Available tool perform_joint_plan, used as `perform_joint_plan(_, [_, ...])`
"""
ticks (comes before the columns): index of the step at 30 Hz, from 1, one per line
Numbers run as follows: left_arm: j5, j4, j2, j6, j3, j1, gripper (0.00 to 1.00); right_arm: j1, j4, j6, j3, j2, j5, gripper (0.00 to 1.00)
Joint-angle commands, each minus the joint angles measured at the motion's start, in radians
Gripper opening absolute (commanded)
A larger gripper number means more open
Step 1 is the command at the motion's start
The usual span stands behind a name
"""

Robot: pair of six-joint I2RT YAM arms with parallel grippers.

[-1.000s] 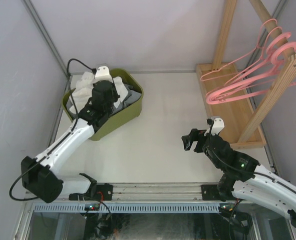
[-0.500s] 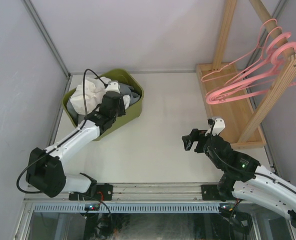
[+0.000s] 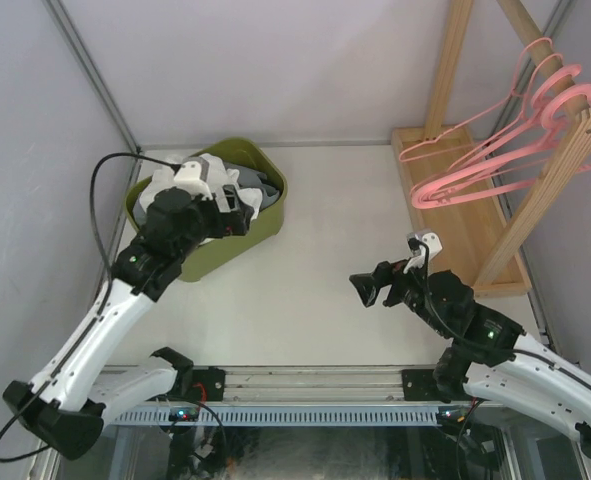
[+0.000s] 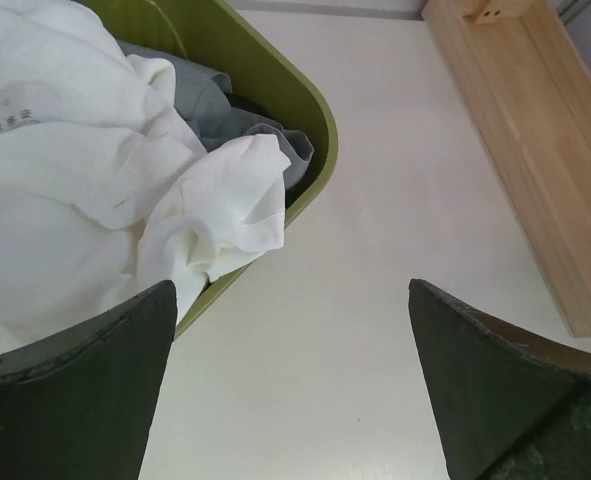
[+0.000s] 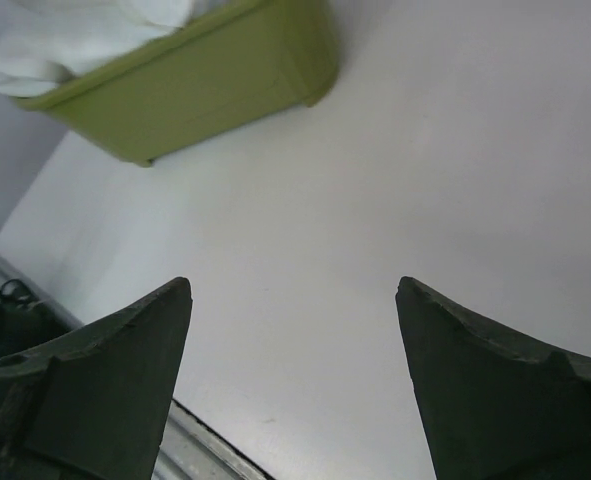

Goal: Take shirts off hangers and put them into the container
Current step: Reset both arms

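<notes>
The olive-green container (image 3: 247,243) stands at the back left and holds the shirts: a crumpled white one (image 4: 85,170) on top of a grey one (image 4: 220,105). A fold of the white shirt hangs over the rim (image 4: 320,150). My left gripper (image 3: 235,212) hovers above the container's right side, open and empty, with bare table between its fingers (image 4: 95,380). My right gripper (image 3: 371,287) hangs open and empty over the middle of the table and faces the container (image 5: 195,90). Several bare pink hangers (image 3: 495,150) hang on the wooden pole at the right.
The light wooden rack stands at the back right, its flat base (image 3: 455,215) on the table and its slanted post (image 3: 550,180) rising beside the hangers. Its base shows in the left wrist view (image 4: 535,150). Grey walls close off the back and both sides.
My left gripper has opened and let the white shirt drop into the container, then drawn back towards the container's near right side. The right gripper has shifted slightly left.
</notes>
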Motion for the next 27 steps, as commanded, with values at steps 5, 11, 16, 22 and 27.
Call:
perform_joint_plan(5, [0.140, -0.149, -0.151, 0.006, 0.100, 0.243, 1.00, -0.007, 0.192, -0.244, 0.144, 0.053, -0.291, 0.82])
perform_joint_plan(11, [0.219, -0.219, -0.235, -0.031, 0.097, 0.534, 1.00, -0.007, 0.006, -0.349, 0.419, 0.292, -0.315, 0.82])
perform_joint_plan(16, [0.096, -0.250, -0.326, -0.025, 0.075, 0.577, 1.00, 0.002, -0.021, -0.360, 0.557, 0.416, -0.335, 0.82])
perform_joint_plan(22, [-0.015, -0.260, -0.406, -0.031, 0.083, 0.576, 1.00, -0.019, -0.124, -0.442, 0.815, 0.524, -0.119, 0.83])
perform_joint_plan(27, [-0.040, -0.283, -0.417, -0.010, 0.111, 0.576, 1.00, -0.197, -0.192, -0.422, 1.018, 0.579, -0.115, 0.83])
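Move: The green container, heaped with the white shirt, is centred about 9 cm ahead of the open, empty left gripper, 10 cm to its left and 22 cm below. From the right gripper, also empty and open, the container is roughly 23 cm ahead, 39 cm left and 15 cm down. The rack's wooden base is some 25 cm ahead and 31 cm right of the right gripper, 19 cm below; the pink hangers hang about 23 cm ahead, 26 cm right and 18 cm above. Swing the wide-open left gripper about 17 cm left past the container's near side, rising and then drawing back, while turning it some 30 degrees counter-clockwise and tipping it up slightly. Lift the right gripper about 20 cm, drifting left over the bare table, then send it forward and back to the right, fingers tilting up and still open. Touch nothing. ##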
